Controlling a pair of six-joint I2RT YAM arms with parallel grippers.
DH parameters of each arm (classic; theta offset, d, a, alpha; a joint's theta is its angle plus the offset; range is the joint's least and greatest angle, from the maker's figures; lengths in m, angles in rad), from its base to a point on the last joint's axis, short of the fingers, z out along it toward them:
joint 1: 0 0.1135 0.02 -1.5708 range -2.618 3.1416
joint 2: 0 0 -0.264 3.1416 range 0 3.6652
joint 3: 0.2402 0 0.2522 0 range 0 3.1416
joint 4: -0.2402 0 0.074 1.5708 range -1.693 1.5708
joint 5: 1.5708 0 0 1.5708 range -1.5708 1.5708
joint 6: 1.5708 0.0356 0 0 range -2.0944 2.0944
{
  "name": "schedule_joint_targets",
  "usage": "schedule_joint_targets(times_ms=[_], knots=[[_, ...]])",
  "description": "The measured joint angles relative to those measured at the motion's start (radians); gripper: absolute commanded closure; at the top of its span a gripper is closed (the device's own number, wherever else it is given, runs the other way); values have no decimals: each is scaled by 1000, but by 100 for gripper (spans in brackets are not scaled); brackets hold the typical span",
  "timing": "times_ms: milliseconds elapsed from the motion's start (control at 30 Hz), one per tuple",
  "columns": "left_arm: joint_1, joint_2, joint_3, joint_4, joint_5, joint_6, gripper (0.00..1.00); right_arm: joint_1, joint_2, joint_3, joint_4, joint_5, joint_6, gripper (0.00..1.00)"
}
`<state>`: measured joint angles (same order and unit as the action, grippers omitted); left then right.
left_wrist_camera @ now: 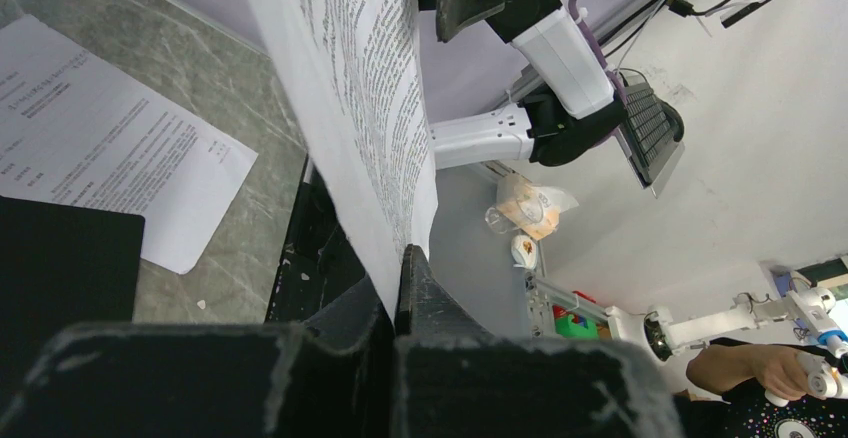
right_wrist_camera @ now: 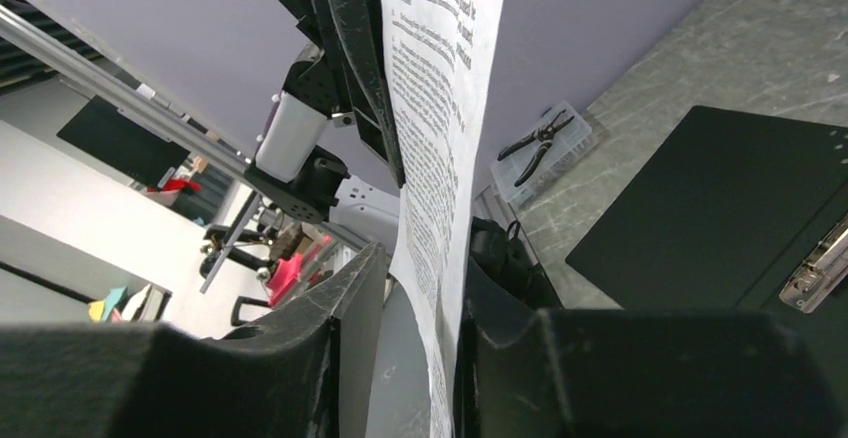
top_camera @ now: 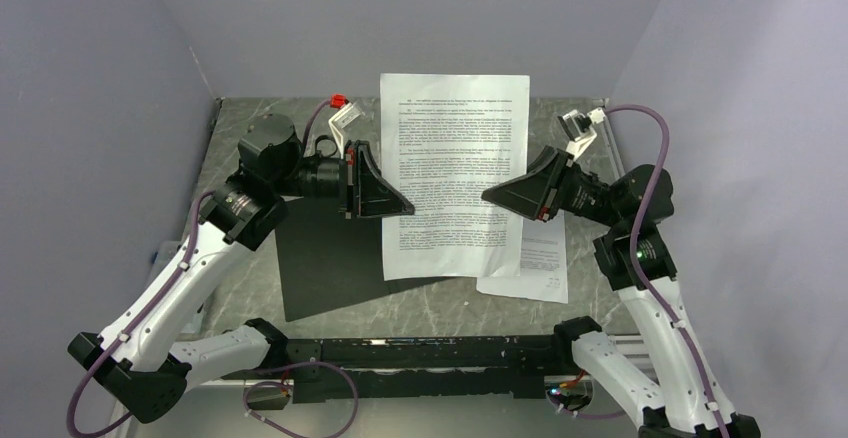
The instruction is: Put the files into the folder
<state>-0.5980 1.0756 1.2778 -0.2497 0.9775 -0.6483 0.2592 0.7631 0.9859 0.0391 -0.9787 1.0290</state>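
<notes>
One printed sheet of the files [top_camera: 450,148] hangs upright in the air between my two grippers. My left gripper [top_camera: 397,203] is shut on its left edge; the left wrist view shows the jaws pinched on the paper [left_wrist_camera: 370,78]. My right gripper [top_camera: 487,196] is at the sheet's right edge. In the right wrist view the sheet [right_wrist_camera: 440,108] passes between the fingers and lies against one finger, with a gap to the other. Another sheet [top_camera: 540,258] lies flat on the table at the right. The folder [top_camera: 330,258] lies open, black inside up, below the left gripper; its metal clip [right_wrist_camera: 815,268] shows.
The grey marble-pattern table [top_camera: 250,138] is walled by purple panels at the back and both sides. A clear box with pliers [right_wrist_camera: 545,143] sits off the table's left edge. A black rail [top_camera: 430,353] runs along the near edge between the arm bases.
</notes>
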Motion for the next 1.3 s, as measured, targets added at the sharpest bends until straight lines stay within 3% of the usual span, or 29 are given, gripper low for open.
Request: schedule_joint_targets(times_ms=[133, 267, 367, 467, 600, 733, 833, 1067, 1300], knots=[[0, 0, 0, -2, -2, 2, 97, 10, 16, 0, 1, 1, -1, 75], [0, 0, 0, -6, -10, 8, 97, 17, 36, 0, 1, 1, -13, 100], [0, 0, -9, -12, -20, 17, 96, 18, 50, 0, -2, 1, -26, 100], [0, 0, -16, -49, -57, 39, 68, 18, 60, 0, -16, 4, -42, 100], [1, -5, -28, -129, -146, 72, 39, 19, 74, 5, -76, 31, -102, 100], [1, -24, -44, -257, -317, 93, 23, 20, 122, 34, -180, 80, -208, 100], [1, -31, -42, -396, -538, 89, 8, 20, 185, 48, -264, 137, -303, 100], [6, -22, -115, -603, -960, -5, 7, 20, 346, 33, -355, 239, -417, 100], [50, -9, -330, -618, -1050, -101, 7, 20, 473, 18, -375, 269, -466, 100]])
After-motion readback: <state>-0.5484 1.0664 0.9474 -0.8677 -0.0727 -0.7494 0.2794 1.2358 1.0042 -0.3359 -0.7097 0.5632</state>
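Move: My left hand still pinches the sheet near its left edge, with the sheet's middle about 8 cm to its right and 3 cm farther out and higher. The folder's clip is some 16 cm ahead of that hand, 4 cm left and 41 cm below. My right hand's part-open fingers straddle the right edge, the sheet's middle 6 cm left, 3 cm ahead and 3 cm up; the second page lies 11 cm ahead, 12 cm right, 42 cm below. I shut my right fingers on the sheet's right side while easing slightly forward, and only then spread my left fingers nearly wide and let go. The left hand swings down about 27 cm, left and a little forward, turning to point down over the folder's left half. My right hand carries the sheet down some 19 cm and forward 13 cm towards the folder, fingertips dipping. ##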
